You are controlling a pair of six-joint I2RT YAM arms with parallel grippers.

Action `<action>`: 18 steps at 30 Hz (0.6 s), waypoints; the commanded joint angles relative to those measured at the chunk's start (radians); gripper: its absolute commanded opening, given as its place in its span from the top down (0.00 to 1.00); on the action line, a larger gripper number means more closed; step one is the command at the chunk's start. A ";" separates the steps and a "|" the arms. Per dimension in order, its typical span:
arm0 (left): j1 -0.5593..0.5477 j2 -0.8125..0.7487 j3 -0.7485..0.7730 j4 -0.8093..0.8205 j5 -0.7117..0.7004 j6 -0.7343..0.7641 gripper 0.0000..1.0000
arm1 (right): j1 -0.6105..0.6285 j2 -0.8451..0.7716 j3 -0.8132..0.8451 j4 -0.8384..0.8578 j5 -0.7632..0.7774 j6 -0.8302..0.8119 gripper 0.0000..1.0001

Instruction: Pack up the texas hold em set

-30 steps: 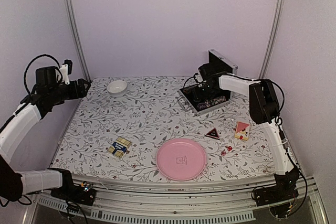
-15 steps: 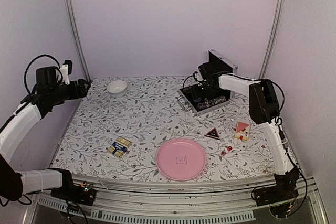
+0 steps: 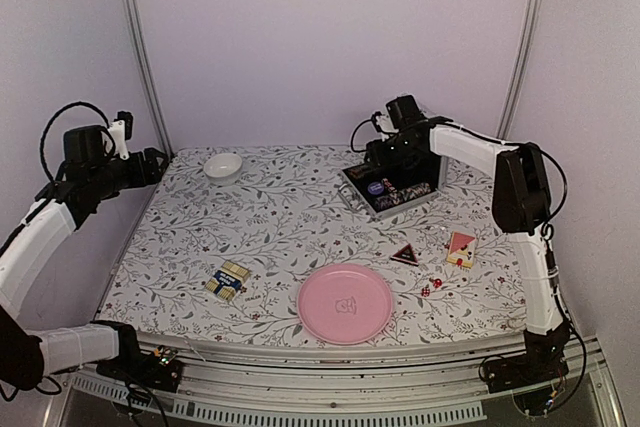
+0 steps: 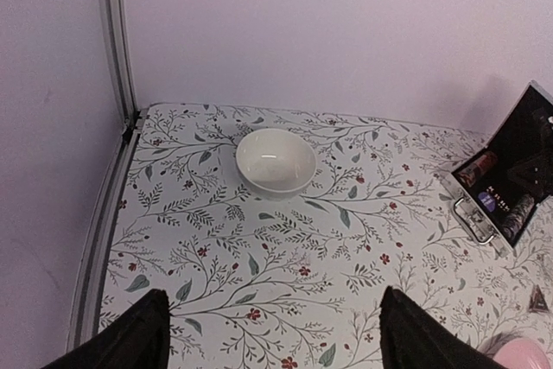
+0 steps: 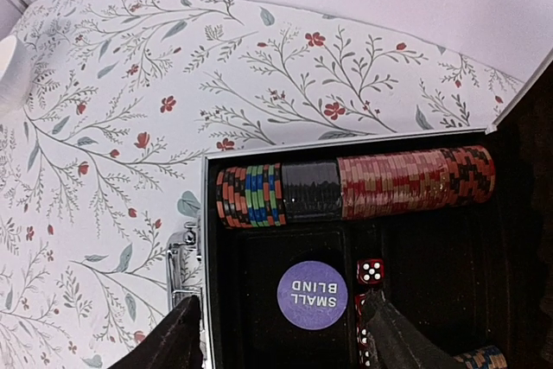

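The silver case stands open at the table's back right, lid up. Its black lining holds a row of poker chips, a purple "SMALL BLIND" button and red dice. My right gripper hovers just above the case, open and empty, its fingers either side of the button. Out on the table lie a blue card deck, a red card deck, a black triangular piece and loose red dice. My left gripper hangs open over the far left corner.
A white bowl sits at the back left, ahead of the left gripper. A pink plate lies near the front middle. Walls close in the back and both sides.
My right gripper has lifted up and back out of the case with its jaws wider, and the purple button now shows lying inside. The left arm has barely shifted.
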 commanded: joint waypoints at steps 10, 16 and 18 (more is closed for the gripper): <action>0.009 0.000 -0.009 0.018 -0.006 0.012 0.16 | -0.010 0.056 -0.017 0.019 0.030 0.048 0.48; 0.010 0.009 -0.006 0.016 0.003 0.011 0.16 | -0.021 0.097 -0.017 0.018 0.034 0.060 0.57; 0.009 0.009 -0.006 0.016 0.003 0.011 0.16 | -0.022 0.103 -0.018 0.019 0.039 0.060 0.59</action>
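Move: The right hand hovers empty over the open case, with the small blind chip almost straight beneath it, about 9 cm down and 1 cm to its right. The dice lie some 4 cm to the right of the chip and 1 cm farther out, the far chip row about 8 cm beyond the chip, the near chip row some 9 cm to its right and 3 cm back. From the left hand the chip is roughly 21 cm ahead, 50 cm right and 24 cm down. Touching nothing at the start or the end, the right hand heads back down over the small blind chip in the case: it first lifts another 1.5 cm, then turns and sinks about 7 cm to just above the chip, drifting a little right late on. On the way the open fingers narrow by about a third and the fingertips tip down some 5 degrees. ##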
